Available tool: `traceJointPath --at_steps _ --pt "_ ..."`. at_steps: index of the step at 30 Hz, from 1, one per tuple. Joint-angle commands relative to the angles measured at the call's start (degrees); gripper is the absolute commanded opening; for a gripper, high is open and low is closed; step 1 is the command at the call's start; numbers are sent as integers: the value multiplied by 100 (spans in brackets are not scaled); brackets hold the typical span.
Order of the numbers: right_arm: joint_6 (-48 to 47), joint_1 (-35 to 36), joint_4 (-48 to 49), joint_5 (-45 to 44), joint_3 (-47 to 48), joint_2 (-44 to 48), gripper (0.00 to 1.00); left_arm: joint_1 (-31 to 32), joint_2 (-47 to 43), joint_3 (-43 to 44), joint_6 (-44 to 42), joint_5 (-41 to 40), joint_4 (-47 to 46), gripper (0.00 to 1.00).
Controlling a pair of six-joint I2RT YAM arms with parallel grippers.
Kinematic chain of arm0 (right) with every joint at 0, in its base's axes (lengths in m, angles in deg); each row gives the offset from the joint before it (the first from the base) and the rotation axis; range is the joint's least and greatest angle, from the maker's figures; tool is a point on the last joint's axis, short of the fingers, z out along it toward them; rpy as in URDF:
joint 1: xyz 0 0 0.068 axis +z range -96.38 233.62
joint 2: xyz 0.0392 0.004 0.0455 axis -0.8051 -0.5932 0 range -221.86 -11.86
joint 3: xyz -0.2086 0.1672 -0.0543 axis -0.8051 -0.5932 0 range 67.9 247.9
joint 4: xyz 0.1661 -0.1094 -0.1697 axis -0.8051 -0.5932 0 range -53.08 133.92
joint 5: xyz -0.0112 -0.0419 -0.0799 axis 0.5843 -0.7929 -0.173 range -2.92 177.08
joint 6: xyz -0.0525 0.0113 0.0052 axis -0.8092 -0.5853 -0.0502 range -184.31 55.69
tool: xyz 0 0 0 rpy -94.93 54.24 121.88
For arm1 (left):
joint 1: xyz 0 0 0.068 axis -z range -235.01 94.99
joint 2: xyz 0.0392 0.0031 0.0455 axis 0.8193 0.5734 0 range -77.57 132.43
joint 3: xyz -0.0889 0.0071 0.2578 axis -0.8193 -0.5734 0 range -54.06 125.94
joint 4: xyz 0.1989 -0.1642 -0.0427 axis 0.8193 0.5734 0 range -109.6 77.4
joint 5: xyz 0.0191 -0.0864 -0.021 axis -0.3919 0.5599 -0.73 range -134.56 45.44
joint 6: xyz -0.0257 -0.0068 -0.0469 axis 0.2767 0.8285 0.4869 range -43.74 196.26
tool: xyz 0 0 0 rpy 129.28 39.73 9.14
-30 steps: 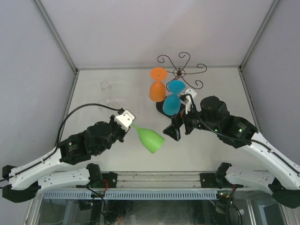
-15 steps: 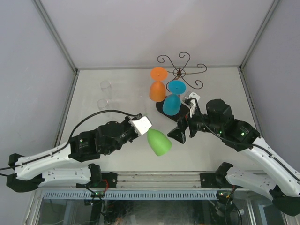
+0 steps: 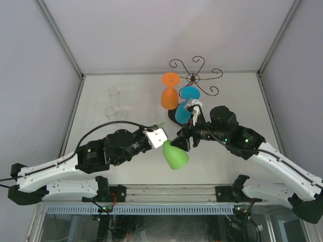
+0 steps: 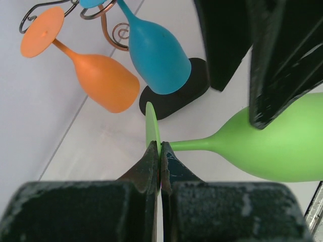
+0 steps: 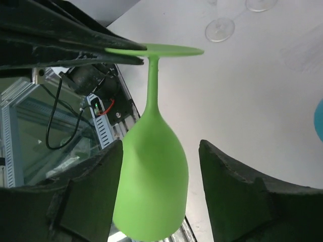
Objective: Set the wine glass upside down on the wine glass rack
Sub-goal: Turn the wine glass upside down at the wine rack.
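The green wine glass point(image 3: 175, 155) hangs over the near middle of the table, its bowl pointing toward the front edge. My left gripper point(image 3: 160, 137) is shut on the rim of its flat foot point(image 4: 151, 126). My right gripper point(image 3: 180, 142) is open with its fingertips still short of the bowl point(image 5: 151, 191). The wine glass rack point(image 3: 194, 77) stands at the back, dark wire scrolls over a black base point(image 4: 176, 96).
An orange glass point(image 3: 169, 96) and a blue glass point(image 3: 185, 108) hang upside down on the rack, right behind my right gripper. Two clear glasses point(image 3: 113, 92) stand at the back left. The table's front rail point(image 3: 166, 194) lies just below the green bowl.
My left arm has carried the green glass to the right and swung its bowl toward the front. My right gripper has come left toward the bowl and its jaws have narrowed.
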Motion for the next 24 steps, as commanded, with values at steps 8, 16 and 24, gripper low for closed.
traceJointPath --at_steps 8,16,24 --pt "333 284 1074 138 -7 -606 52 41 -103 100 -142 418 -366 0" --pt "473 308 1167 -4 -7 -827 42 36 -104 82 -137 405 -365 0" --pt "531 317 1214 43 -7 -958 31 43 -97 49 -163 254 -359 0"
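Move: The green wine glass's stem lies roughly 5 cm to the right hand's left, 1 cm ahead and 2 cm below its open fingers. On the rack, the blue glass stands some 14 cm ahead of that hand, 3 cm to its right and 4 cm lower; the orange one is about 19 cm ahead, 3 cm to its left, also 4 cm lower. From the left hand, which already pinches the foot, the stem is some 3 cm right, 1 cm back and 3 cm below. Leftward and slightly down, slowing as it goes, the right hand travels about 5 cm to the green glass's stem just under the foot, its fingers narrowing from roughly two-thirds to one-third open so they straddle the stem without shutting on it. The left hand eases back barely 1 cm, then stays, keeping its pinch on the foot's edge. ##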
